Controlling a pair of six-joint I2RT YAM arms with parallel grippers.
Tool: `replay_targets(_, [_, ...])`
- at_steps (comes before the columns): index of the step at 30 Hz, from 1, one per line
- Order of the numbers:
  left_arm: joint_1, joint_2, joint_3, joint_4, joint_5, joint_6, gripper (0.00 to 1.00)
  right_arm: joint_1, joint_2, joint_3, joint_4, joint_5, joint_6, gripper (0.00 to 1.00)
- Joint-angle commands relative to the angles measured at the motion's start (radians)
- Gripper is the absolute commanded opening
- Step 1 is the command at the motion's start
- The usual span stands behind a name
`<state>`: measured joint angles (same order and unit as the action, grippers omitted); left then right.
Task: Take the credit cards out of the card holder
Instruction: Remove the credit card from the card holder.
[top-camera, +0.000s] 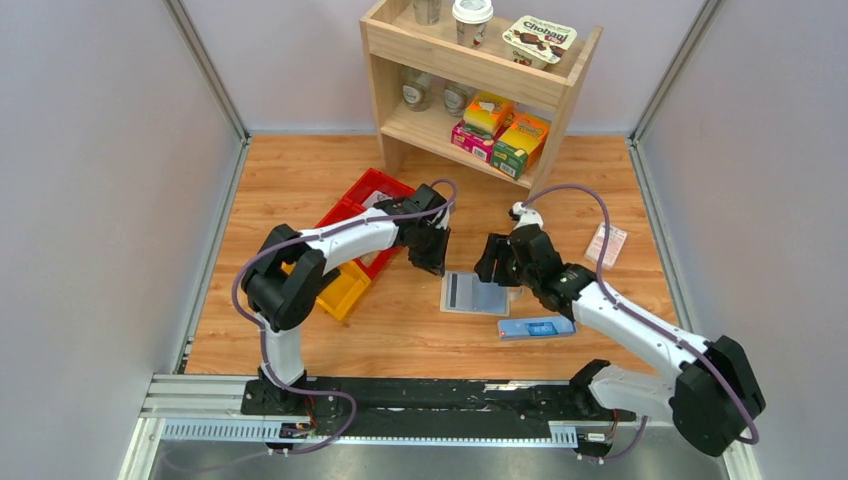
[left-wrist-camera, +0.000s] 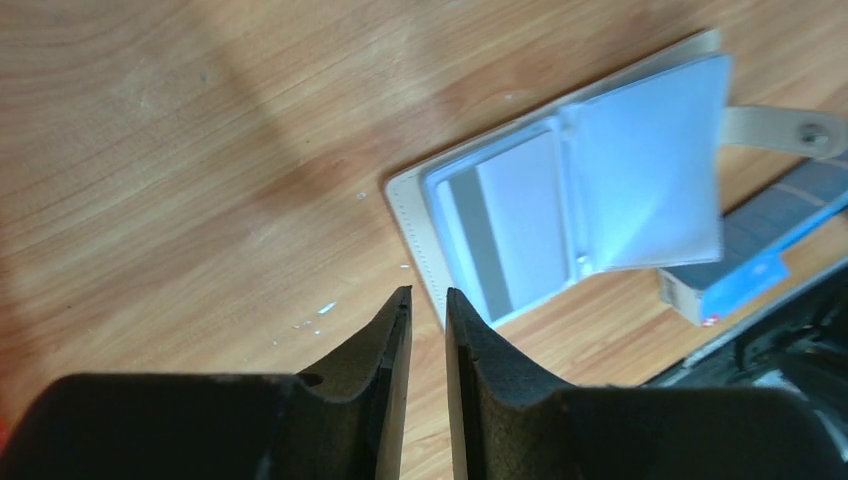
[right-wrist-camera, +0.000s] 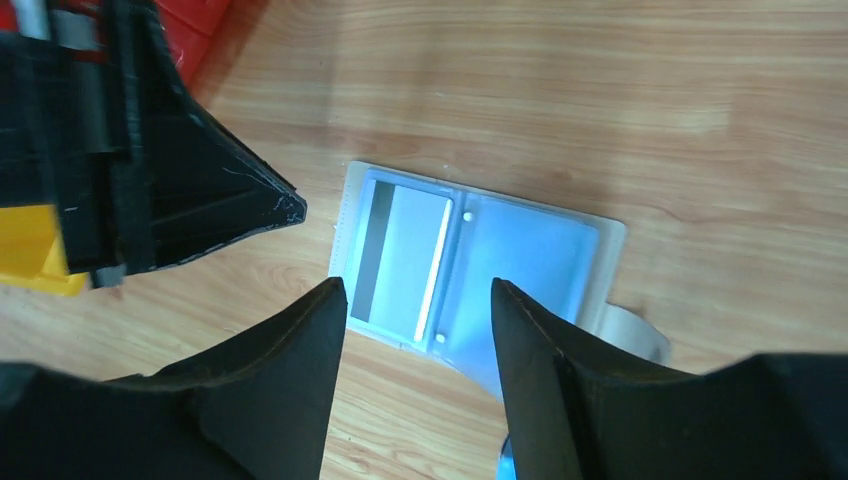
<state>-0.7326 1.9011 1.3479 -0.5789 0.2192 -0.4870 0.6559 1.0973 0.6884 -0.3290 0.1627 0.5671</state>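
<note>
The card holder (top-camera: 475, 294) lies open on the wooden table, cream edge outward and pale blue lining up. A credit card (right-wrist-camera: 400, 255) with a dark stripe sits in its left pocket (left-wrist-camera: 510, 225). In the left wrist view a blue inner leaf (left-wrist-camera: 650, 170) stands a little raised on the holder (left-wrist-camera: 420, 215). My left gripper (left-wrist-camera: 428, 292) hovers just off the holder's left edge, with a narrow slit between its jaws and nothing in it. My right gripper (right-wrist-camera: 418, 283) is open above the holder's (right-wrist-camera: 610, 235) far edge and holds nothing.
A long blue box (top-camera: 536, 327) lies just right of the holder. A pink-white packet (top-camera: 606, 243) lies farther right. Red (top-camera: 365, 195) and yellow bins (top-camera: 343, 290) stand on the left under my left arm. A wooden shelf (top-camera: 480, 80) with groceries stands at the back.
</note>
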Motion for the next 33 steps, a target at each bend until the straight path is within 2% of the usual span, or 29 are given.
replay_targets(1, [-0.004,-0.060,0.031,0.073,0.034,-0.053,0.27,-0.073,0.097,-0.042,0.227,-0.299,0.016,0.55])
replay_targets(6, [-0.004,0.006,0.042,0.070,0.062,-0.059,0.27,-0.133,0.229,-0.101,0.410,-0.451,0.068,0.46])
replay_targets(11, [-0.004,0.071,0.056,0.062,0.115,-0.048,0.26,-0.168,0.344,-0.147,0.516,-0.520,0.105,0.45])
replay_targets(16, [-0.004,0.128,0.091,0.022,0.132,-0.025,0.25,-0.188,0.446,-0.162,0.553,-0.566,0.099,0.45])
replay_targets(23, [-0.004,0.182,0.100,-0.019,0.112,-0.005,0.23,-0.196,0.483,-0.156,0.590,-0.624,0.097,0.45])
replay_targets(33, [-0.008,0.197,0.115,-0.078,0.029,0.019,0.22,-0.197,0.457,-0.151,0.691,-0.723,0.143,0.37])
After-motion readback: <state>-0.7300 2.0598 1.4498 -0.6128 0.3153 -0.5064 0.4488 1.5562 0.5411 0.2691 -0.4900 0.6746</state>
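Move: The credit card sits in the left pocket of the open card holder, about 7 cm left of the right hand, level with it in reach and some 10 cm below. The holder's silver tab is roughly 3 cm to the hand's right, the blue box 7 cm right and 8 cm nearer. From the left hand, the card is about 5 cm right, 3 cm back and 4 cm down, and the red tray 12 cm left and 13 cm ahead. Onto the card's inner edge by the fold the right hand swoops down about 8 cm and left 5.5, its left side rolling up some 25 degrees and its fingers tipping down and partly closing. The left hand first lifts 2 cm and edges 2 cm right, then sinks about 5 with nearly shut fingers onto the pocket's left margin and stays there. ##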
